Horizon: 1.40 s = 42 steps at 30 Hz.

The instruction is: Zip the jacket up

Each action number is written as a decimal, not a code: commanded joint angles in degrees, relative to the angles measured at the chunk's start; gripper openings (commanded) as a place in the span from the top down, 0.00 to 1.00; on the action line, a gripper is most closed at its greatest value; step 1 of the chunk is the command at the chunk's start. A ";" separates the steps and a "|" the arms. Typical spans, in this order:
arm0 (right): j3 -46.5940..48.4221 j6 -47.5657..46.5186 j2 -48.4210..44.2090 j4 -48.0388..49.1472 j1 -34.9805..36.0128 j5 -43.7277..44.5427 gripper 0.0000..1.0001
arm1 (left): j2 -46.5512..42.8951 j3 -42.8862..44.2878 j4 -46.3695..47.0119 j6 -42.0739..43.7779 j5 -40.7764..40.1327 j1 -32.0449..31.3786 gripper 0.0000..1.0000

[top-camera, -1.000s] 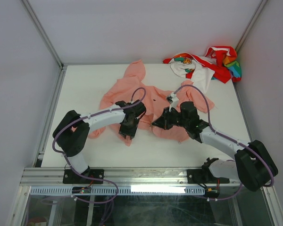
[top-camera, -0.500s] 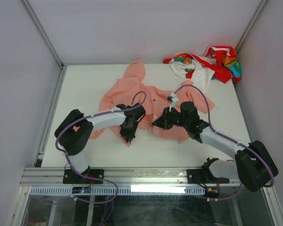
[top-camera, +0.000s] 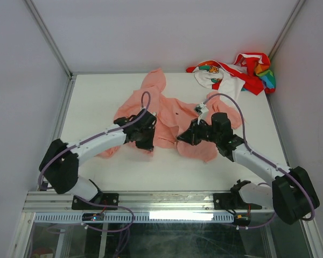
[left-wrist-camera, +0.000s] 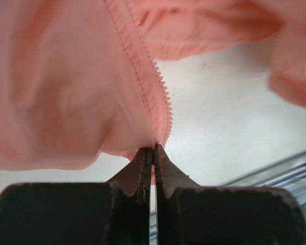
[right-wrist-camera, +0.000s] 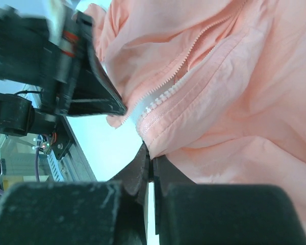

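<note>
The salmon-pink jacket (top-camera: 164,110) lies open on the white table, hood toward the back. My left gripper (top-camera: 146,141) is shut on the bottom end of the jacket's left zipper edge (left-wrist-camera: 153,94), whose teeth run up from the fingertips. My right gripper (top-camera: 184,137) is shut on the bottom hem of the right front panel (right-wrist-camera: 204,102), beside its zipper teeth (right-wrist-camera: 166,97). The two grippers hold the two lower front corners a short way apart. The left arm shows dark at the upper left of the right wrist view.
A red, white and rainbow-coloured garment (top-camera: 234,72) lies bunched at the back right corner. The table's metal front rail (top-camera: 167,201) runs along the near edge. Grey walls close in both sides.
My left gripper has moved up and slightly back, pulling its jacket corner away from the front edge. My right gripper has shifted slightly back with its hem.
</note>
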 commanded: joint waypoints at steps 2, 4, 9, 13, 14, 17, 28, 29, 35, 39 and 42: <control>7.86 -4.08 -0.43 -3.08 -1.77 -9.59 1.00 | -13.83 -0.93 13.07 -3.74 4.53 3.43 1.00; 9.55 -4.70 0.39 -3.71 -1.81 -13.48 1.00 | -17.10 -2.77 18.31 -4.82 6.67 4.80 1.00; 12.27 -4.40 4.17 -2.60 -1.78 -22.35 1.00 | -24.89 -11.08 33.22 -6.78 10.69 7.69 1.00; 13.95 -1.86 6.29 -0.10 -1.34 -25.19 1.00 | -29.44 -16.36 43.89 -6.60 11.13 8.01 1.00; 13.77 -0.63 6.47 1.49 -1.16 -25.31 1.00 | -30.15 -17.31 45.94 -6.38 11.10 7.99 1.00; 12.95 2.83 7.43 5.81 -0.35 -24.86 1.00 | -31.76 -19.85 50.68 -5.39 11.30 7.97 1.00; 11.09 9.55 11.21 17.27 1.85 -23.12 1.00 | -34.32 -24.94 59.41 -3.58 14.39 8.01 1.00; 11.26 9.58 11.34 17.33 1.87 -23.18 1.00 | -34.48 -25.29 59.84 -3.64 14.56 8.04 1.00; 11.58 9.74 12.06 17.31 2.27 -23.52 1.00 | -35.17 -26.03 60.20 -3.75 14.16 7.98 1.00; 11.57 9.77 12.31 17.33 2.84 -23.56 1.00 | -35.10 -26.03 60.59 -3.88 14.01 7.99 1.00; 11.59 9.96 12.22 17.32 2.89 -22.87 1.00 | -34.92 -25.98 61.04 -4.17 14.53 7.99 1.00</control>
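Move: The lower end of the jacket's right zipper edge, held in the right fingers, lies about 12 cm right of the left hand, 4 cm ahead and 8 cm above; the left sleeve end lies some 18 cm left of that hand, level with it and 5 cm below. From the right hand, the left zipper edge's held end is 12 cm left, 4 cm back and 8 cm below, with the right sleeve about 21 cm right and 12 cm ahead, some 12 cm below. The left zipper edge, still pinched, is lifted by the left hand about 17 cm, fast at first, drifting forward and right towards the right-held edge while the fingers swing from pointing down to pointing forward-right, roughly 65 degrees. The right hand keeps its pinch, carrying its edge up and left towards the left gripper, easing slightly back and turning counter-clockwise. ##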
